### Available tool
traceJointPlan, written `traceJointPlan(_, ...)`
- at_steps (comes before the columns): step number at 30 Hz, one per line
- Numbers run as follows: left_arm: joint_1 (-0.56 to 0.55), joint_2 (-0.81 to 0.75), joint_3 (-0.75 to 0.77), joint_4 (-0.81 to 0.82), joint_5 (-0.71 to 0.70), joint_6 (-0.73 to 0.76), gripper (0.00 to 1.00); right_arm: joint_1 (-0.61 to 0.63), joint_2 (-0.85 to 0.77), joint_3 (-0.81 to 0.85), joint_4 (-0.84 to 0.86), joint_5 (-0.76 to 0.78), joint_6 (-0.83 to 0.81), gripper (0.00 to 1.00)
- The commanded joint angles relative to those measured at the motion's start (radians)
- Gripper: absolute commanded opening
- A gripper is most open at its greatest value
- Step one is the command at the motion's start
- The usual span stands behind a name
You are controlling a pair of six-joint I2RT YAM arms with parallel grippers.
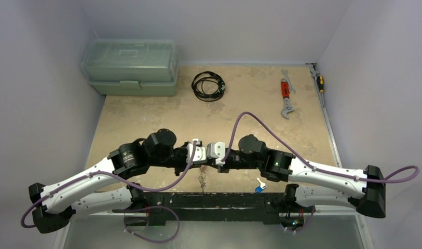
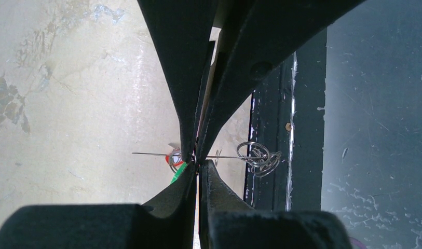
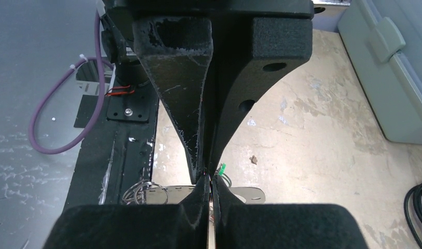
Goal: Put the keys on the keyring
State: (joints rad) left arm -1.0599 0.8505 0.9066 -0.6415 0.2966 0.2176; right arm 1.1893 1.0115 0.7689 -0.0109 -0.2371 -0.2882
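Both arms meet tip to tip over the near middle of the table. The keyring (image 2: 151,153) is a flat silver strip passing right where the two pairs of tips touch. My left gripper (image 2: 198,167) is shut on that strip. From the opposite side my right gripper (image 3: 209,179) is shut at the same spot. Keys (image 1: 202,179) hang below the tips; a red head (image 2: 172,157), a green tag (image 3: 220,168) and a cluster of small rings (image 2: 258,155) are visible. One blue-headed key (image 1: 259,187) lies alone on the table near the right arm.
At the back stand a green toolbox (image 1: 131,67), a black cable coil (image 1: 208,85), a red-handled wrench (image 1: 286,93) and a screwdriver (image 1: 319,83). A black mounting rail (image 1: 224,199) runs along the near edge under the hanging keys.
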Motion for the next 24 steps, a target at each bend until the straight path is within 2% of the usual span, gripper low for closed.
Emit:
traceJointPlan(1, 0.005, -0.033, 0.048, 0.072, 0.046, -0.026, 0.0, -0.006, 0.019, 0.002, 0.066, 0.009, -0.009, 0.0)
traceJointPlan(2, 0.007, -0.038, 0.049, 0.076, 0.039, -0.027, 0.0, -0.005, 0.014, -0.004, 0.08, 0.017, -0.013, 0.0)
traceJointPlan(5, 0.016, -0.065, 0.054, 0.087, 0.014, -0.03, 0.31, -0.005, -0.024, -0.038, 0.134, 0.061, -0.013, 0.0)
traceJointPlan(6, 0.019, -0.081, 0.053, 0.098, 0.014, -0.032, 0.38, -0.006, -0.045, -0.054, 0.159, 0.072, -0.011, 0.0)
traceJointPlan(10, 0.038, -0.161, 0.032, 0.158, 0.024, -0.037, 0.52, -0.006, -0.14, -0.13, 0.299, 0.07, 0.004, 0.0)
traceJointPlan(19, 0.066, -0.258, -0.063, 0.298, 0.03, 0.013, 0.59, -0.005, -0.343, -0.309, 0.614, -0.026, 0.07, 0.0)
traceJointPlan(24, 0.067, -0.287, -0.157, 0.426, 0.093, 0.032, 0.59, -0.005, -0.397, -0.341, 0.68, -0.071, 0.084, 0.0)
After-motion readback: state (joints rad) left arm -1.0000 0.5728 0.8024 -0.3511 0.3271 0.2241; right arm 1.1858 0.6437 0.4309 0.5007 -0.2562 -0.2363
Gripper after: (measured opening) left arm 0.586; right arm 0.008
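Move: The keyring, a flat metal plate, is already at both hands' shut fingertips, its middle some 2 cm below each, with a bunch of spare rings about 6 cm back and 3 cm below. The green key hangs 1 cm ahead of the fingertips and 3 cm below them. The blue key lies on the table about 4 cm back, 21 cm right and 20 cm down from the left hand. The left fingers open wide and let go of the keyring, and that hand rises about 8 cm off it, its fingertips tilting up by some 25 degrees to nearly level. The right hand keeps its shut pinch on a small ring at the plate and, after the left has opened, carries the keyring up about 7 cm, 5 cm to the right away from the left hand and a little back, its fingertips swinging up roughly 30 degrees. ##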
